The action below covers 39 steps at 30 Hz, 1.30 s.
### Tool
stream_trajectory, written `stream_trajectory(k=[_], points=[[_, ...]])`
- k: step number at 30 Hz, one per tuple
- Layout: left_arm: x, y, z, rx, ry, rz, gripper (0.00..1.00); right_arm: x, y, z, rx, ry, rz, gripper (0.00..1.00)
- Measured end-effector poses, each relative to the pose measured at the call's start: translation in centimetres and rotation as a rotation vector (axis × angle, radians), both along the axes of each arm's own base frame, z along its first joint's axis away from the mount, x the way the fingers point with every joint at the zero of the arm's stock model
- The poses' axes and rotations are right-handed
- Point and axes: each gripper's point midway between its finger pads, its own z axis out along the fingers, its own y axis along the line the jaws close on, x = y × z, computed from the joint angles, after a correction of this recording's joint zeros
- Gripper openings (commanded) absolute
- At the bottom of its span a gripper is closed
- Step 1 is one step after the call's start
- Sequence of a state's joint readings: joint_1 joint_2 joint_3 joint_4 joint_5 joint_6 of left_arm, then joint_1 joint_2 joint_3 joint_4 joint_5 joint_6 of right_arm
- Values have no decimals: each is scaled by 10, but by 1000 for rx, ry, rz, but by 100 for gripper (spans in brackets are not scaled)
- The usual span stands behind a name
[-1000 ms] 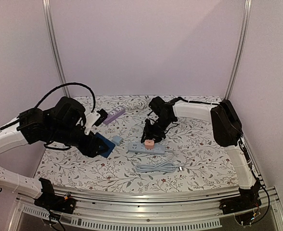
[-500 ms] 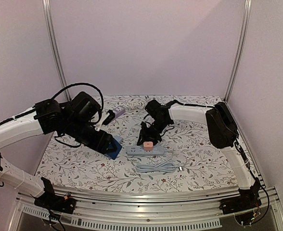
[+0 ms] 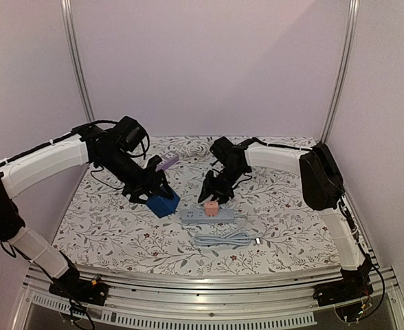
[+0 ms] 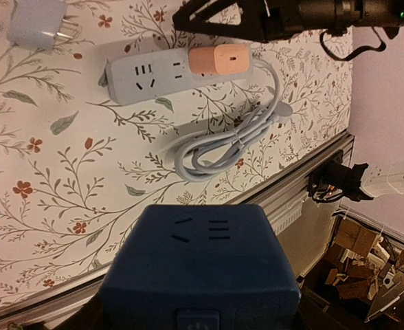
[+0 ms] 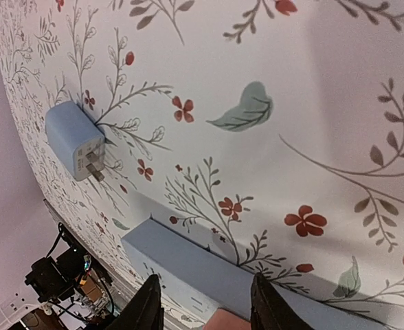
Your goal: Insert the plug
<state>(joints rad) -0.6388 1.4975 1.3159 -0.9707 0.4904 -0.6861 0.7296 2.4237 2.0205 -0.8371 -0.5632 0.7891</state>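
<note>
A pink plug [image 3: 212, 206] stands seated in the grey power strip [image 3: 207, 214] at mid-table. My right gripper [image 3: 211, 194] hovers right over it, open. In the right wrist view its fingers [image 5: 152, 306] straddle the plug [image 5: 229, 322], with a gap on the left side. My left gripper [image 3: 155, 198] is shut on a dark blue socket cube [image 3: 163, 205] just left of the strip. The cube [image 4: 198, 268] fills the bottom of the left wrist view and hides the fingers. Beyond it lie the strip [image 4: 147, 75] and the plug [image 4: 219, 60].
The strip's grey cable [image 3: 222, 239] lies coiled in front of it. A small light-blue adapter [image 5: 75, 141] lies on its side left of the strip. A purple block [image 3: 166, 162] rests at the back. The table's front rail [image 3: 209, 282] is near.
My left arm has swung right and forward, bringing the blue cube close to the strip's left end. The right gripper's fingers have spread slightly around the pink plug.
</note>
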Motion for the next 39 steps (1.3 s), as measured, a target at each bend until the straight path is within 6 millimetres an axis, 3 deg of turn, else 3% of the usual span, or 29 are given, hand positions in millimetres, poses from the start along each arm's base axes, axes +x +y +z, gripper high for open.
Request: stream_trajectory(k=[6, 11, 14, 19, 23, 26, 29, 34, 39], points=[[3, -13, -12, -18, 87, 7, 0, 24, -18, 43, 29, -68, -61, 53], [24, -23, -13, -5, 75, 42, 0, 47, -49, 77, 3, -163, -113, 59], [34, -24, -11, 12, 47, 64, 0, 54, -69, 98, -32, -233, -130, 69], [36, -23, -12, 29, 50, 94, 0, 41, -99, 134, -52, -318, -126, 91], [38, -27, -8, 16, 76, 134, 0, 32, -112, 156, -43, -355, -120, 96], [39, -33, 1, -23, 90, 139, 0, 30, -119, 161, -57, -370, -120, 96], [37, -44, 9, -93, 97, 99, 0, 27, -127, 152, -91, -361, -126, 97], [29, -64, 18, -233, 106, -5, 0, 6, -150, 129, -164, -301, -175, 98], [19, -75, 35, -385, 59, -107, 0, -13, -167, 131, -165, -284, -265, 99]])
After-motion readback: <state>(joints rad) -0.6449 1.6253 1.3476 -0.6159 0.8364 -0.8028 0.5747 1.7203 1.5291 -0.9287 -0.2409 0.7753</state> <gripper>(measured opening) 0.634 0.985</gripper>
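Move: The left hand still grips the blue plug. The power strip lies about 7 cm ahead of this hand, 13 cm to its right and 17 cm below; the orange plug stands on the strip, a centimetre farther right. The light-blue plug is some 13 cm straight ahead of the left hand, near table level. From the right hand the strip's middle is roughly 4 cm back, 1 cm left and 3 cm down, with the orange plug about 3 cm straight back, level in height. Up and to its right, the right hand withdraws from beside the orange plug, first swinging forward about 5 cm and then back, opening from under half to fully wide; it ends some 17 cm off to the right and 13 cm higher. The left hand keeps its grip on the blue plug, eases slightly down and forward, then carries it right and up towards the space over the strip, tilting its fingers outward to the right some 20 degrees. ##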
